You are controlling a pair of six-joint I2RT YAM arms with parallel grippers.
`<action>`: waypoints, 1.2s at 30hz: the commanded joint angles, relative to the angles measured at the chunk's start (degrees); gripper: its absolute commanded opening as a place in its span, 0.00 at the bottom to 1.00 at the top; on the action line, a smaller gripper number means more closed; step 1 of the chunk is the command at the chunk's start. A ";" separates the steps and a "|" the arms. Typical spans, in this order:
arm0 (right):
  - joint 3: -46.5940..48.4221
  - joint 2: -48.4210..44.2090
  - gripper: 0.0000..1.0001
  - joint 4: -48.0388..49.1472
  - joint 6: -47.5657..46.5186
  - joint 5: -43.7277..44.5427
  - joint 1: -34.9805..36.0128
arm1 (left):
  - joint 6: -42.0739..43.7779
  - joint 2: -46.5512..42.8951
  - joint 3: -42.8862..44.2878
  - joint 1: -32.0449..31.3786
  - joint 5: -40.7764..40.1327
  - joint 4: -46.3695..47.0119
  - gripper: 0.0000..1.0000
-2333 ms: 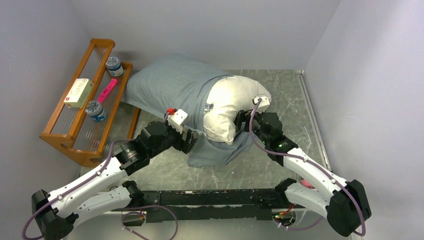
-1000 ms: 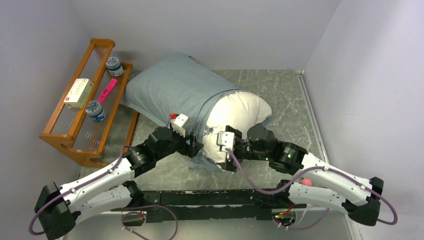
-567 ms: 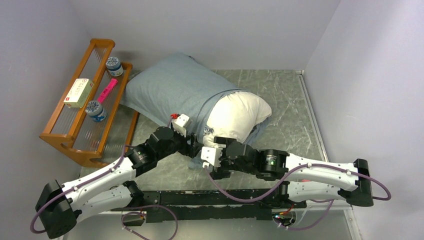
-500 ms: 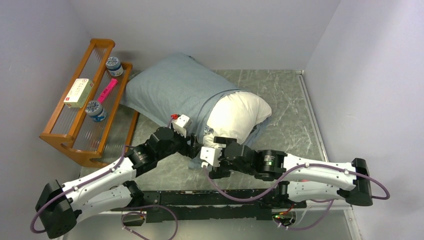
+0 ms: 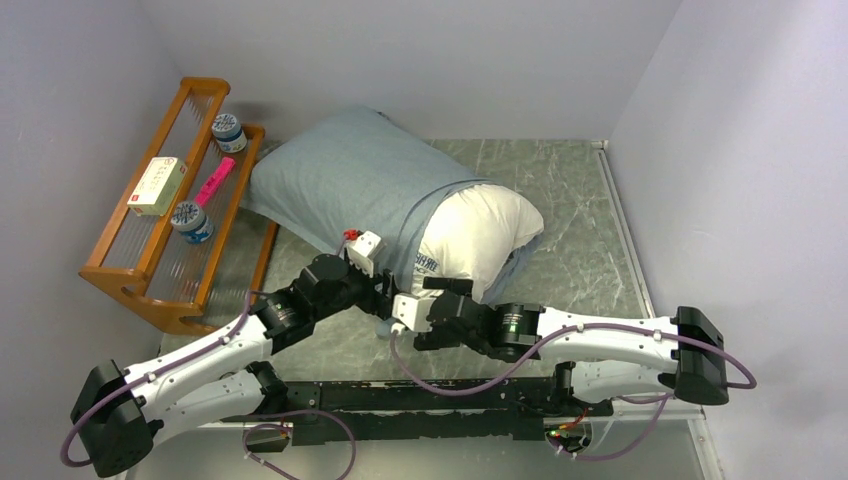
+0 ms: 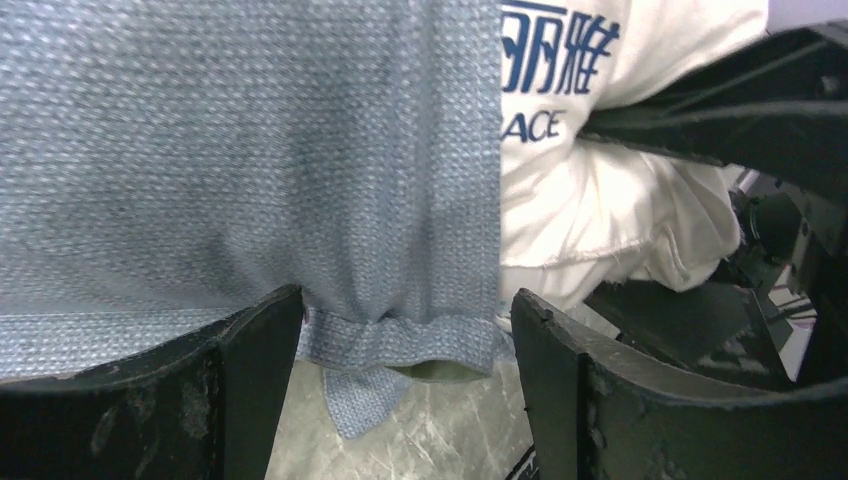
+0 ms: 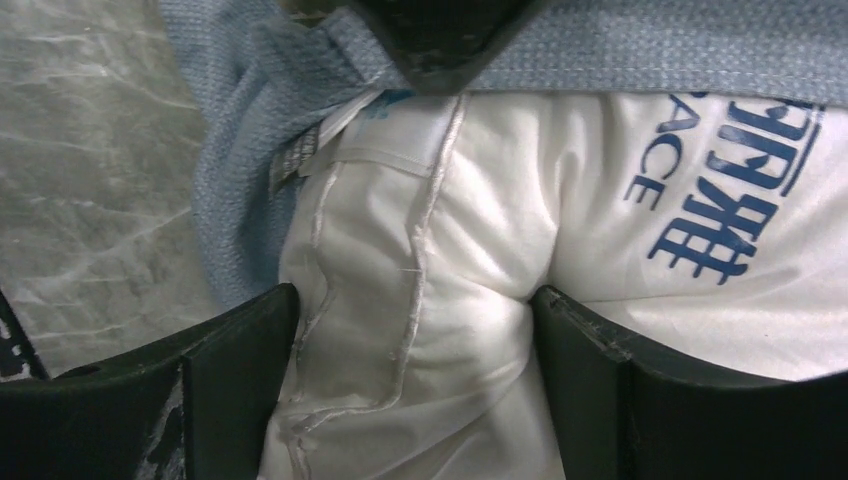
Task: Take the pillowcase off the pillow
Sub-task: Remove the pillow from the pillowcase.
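The grey-blue pillowcase (image 5: 340, 180) covers the far left part of the white pillow (image 5: 480, 235), whose near right end with blue lettering sticks out. My left gripper (image 5: 385, 290) is at the case's near hem. In the left wrist view it (image 6: 405, 320) stands open, with the folded hem of the pillowcase (image 6: 400, 340) lying between its fingers just above the table. My right gripper (image 5: 447, 287) has reached in from the right. It (image 7: 412, 320) is open around the pillow's seamed corner (image 7: 400, 300), which bulges against both fingers. The pillowcase edge (image 7: 650, 40) runs just beyond.
A wooden rack (image 5: 120, 270) stands at the left with two jars (image 5: 228, 132) (image 5: 190, 222), a box (image 5: 158, 185) and a pink item (image 5: 215, 180). Walls close in behind and on the right. The marble table (image 5: 580, 210) shows to the right of the pillow.
The right arm has swung from the pillow's right side round to its near corner, beside the left gripper, and its jaws now straddle the pillow. The left arm has hardly moved.
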 commanded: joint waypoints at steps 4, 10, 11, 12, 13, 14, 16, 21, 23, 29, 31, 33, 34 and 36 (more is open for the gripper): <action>-1.78 -2.90 0.58 1.12 0.89 2.84 -4.50 | 2.35 0.22 1.58 0.03 7.20 2.02 0.80; -1.93 -6.55 0.00 3.56 1.96 1.09 -7.70 | 3.61 -0.58 1.67 0.06 11.48 4.24 0.80; -1.86 -7.10 0.00 4.16 2.27 0.97 -7.99 | 3.71 -0.63 1.75 0.02 11.93 4.37 0.80; -1.72 -7.77 0.00 4.88 2.53 0.81 -8.20 | 3.74 -0.63 1.84 0.07 12.14 4.35 0.80; -1.61 -8.34 0.00 5.79 2.87 0.59 -8.41 | 3.73 -0.59 1.96 0.04 12.24 4.32 0.79; -1.46 -8.91 0.00 6.82 3.19 0.38 -8.82 | 3.79 -0.44 2.08 0.04 12.21 4.12 0.79; -1.27 -9.97 0.00 9.25 3.52 0.26 -9.35 | 3.70 0.07 2.43 -0.02 12.08 3.88 0.79; -0.81 -10.93 0.00 14.42 3.95 1.26 -11.07 | -0.36 0.41 1.02 -0.45 9.24 6.45 0.77; -0.48 -10.78 0.00 15.72 4.44 1.16 -11.71 | -2.67 -0.34 -0.49 -1.11 7.57 8.61 0.77; 0.87 -10.65 0.00 18.91 5.38 -0.78 -12.83 | -5.28 1.44 -2.81 -4.08 4.66 14.39 0.76; 1.22 -10.51 0.00 19.72 5.22 -1.69 -13.19 | -5.91 3.56 -3.14 -5.55 3.26 16.45 0.76; 1.83 -10.05 0.00 19.88 5.10 -2.30 -13.40 | -6.65 5.60 -3.36 -7.36 1.43 18.67 0.76; 2.11 -9.93 0.00 19.92 5.08 -2.50 -13.37 | -6.76 6.47 -3.46 -8.14 -0.06 19.39 0.76; 2.44 -10.08 0.00 20.21 5.05 -3.11 -13.49 | -7.45 7.53 -3.76 -9.43 -2.91 20.81 0.76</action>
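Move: The right hand, wide open, is at the near end of the bared pillow: the corner cloth it will pinch lies between its fingertips, about 2 cm ahead, 1 cm left and 2 cm lower. The printed lettering is some 8 cm ahead of this hand and 1 cm left. From the left hand, the pillowcase hem is only about 2 cm ahead, 2 cm right and 2 cm down, the pillow corner 5 cm right, level front to back, and 5 cm lower. Forward and slightly right the right hand goes, fingers shutting on the pillow's corner seam within the first stretch; it keeps that pinch and hauls up and forward, ending about 6 cm higher and 5 cm farther out, rolled some 20 degrees left side up. The left hand, still open, slips about 5 cm right and a little back along the hem, rising slightly and then dipping, to the spot the right hand left. ##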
